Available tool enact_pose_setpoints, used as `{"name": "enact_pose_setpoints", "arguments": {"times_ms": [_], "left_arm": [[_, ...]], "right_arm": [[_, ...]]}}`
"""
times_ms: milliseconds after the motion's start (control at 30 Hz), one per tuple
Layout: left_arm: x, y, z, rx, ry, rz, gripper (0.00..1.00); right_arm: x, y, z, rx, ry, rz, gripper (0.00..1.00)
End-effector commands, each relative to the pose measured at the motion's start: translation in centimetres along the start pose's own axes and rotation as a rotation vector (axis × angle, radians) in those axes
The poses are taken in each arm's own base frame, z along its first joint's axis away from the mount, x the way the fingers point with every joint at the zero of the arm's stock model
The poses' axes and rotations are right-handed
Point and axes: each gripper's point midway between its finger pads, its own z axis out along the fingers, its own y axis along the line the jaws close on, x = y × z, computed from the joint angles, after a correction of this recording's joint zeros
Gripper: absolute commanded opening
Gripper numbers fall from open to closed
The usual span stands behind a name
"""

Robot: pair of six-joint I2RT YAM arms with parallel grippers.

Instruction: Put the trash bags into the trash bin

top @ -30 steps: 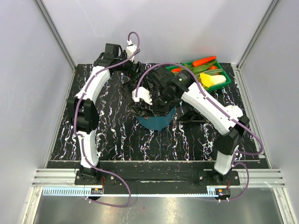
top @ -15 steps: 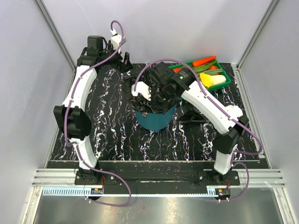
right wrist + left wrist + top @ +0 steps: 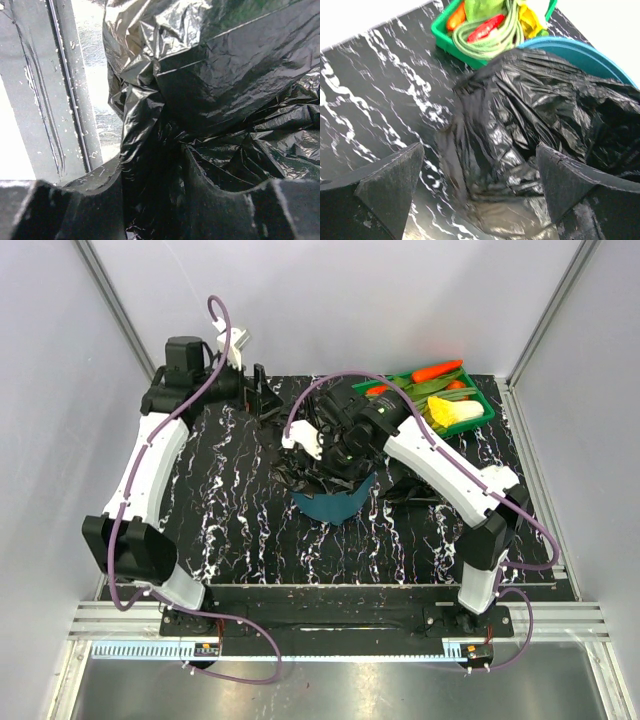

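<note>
The teal trash bin [image 3: 335, 506] stands mid-table, and its rim [image 3: 580, 50] also shows in the left wrist view. A glossy black trash bag [image 3: 308, 468] is bunched over its mouth and hangs down the left side [image 3: 520, 115]. My right gripper [image 3: 328, 452] reaches down into that bag from the right. Its jaws stand parted [image 3: 152, 190] with wrinkled black film [image 3: 225, 65] lying in the gap. My left gripper [image 3: 262, 392] hovers at the back left, apart from the bin. It is wide open [image 3: 480, 182] and holds nothing.
A shallow green tray [image 3: 478, 418] of vegetables sits at the back right [image 3: 442, 42]. A dark crumpled shape [image 3: 405, 486] lies on the marbled black table [image 3: 240, 530] under the right forearm. Grey walls close off three sides.
The left arm has drawn back and to the left, away from the bin. The right gripper's jaws have parted over the bag in the bin.
</note>
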Motion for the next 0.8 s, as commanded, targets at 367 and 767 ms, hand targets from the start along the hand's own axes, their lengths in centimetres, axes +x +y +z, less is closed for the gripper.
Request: {"name": "enact_pose_setpoints", "arguments": {"times_ms": [367, 767], "left_arm": [[5.5, -2.3, 2.4, -0.072, 0.146, -0.149, 0.93], [7.0, -2.0, 3.0, -0.050, 0.174, -0.110, 0.58]], "right_arm": [[-2.3, -0.8, -1.7, 0.096, -0.092, -0.002, 0.56], [-6.1, -1.5, -6.6, 0.211, -0.233, 0.005, 0.82]]}}
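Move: The trash bag's loose left side, hanging off the bin, lies about 10 cm below the left hand, some 5 cm to its right and 2 cm back; the trash bin's middle is roughly 15 cm right, 8 back and 20 below. The right fingers already have the bag's near edge between them, right at the hand point, the bin's middle about 8 cm ahead and 12 below. From there, the loose left side lies some 13 cm ahead, 10 left and level. The left fingers come down over the bag's loose left side and begin closing on it, about a third of the way shut; the hand sinks some 8 cm while working about 3 cm back and 3 cm right towards the bin, its fingers tipping 15 degrees down. The right fingers, around the near edge, spread wider, staying nearly in place before rising about 3 cm. ##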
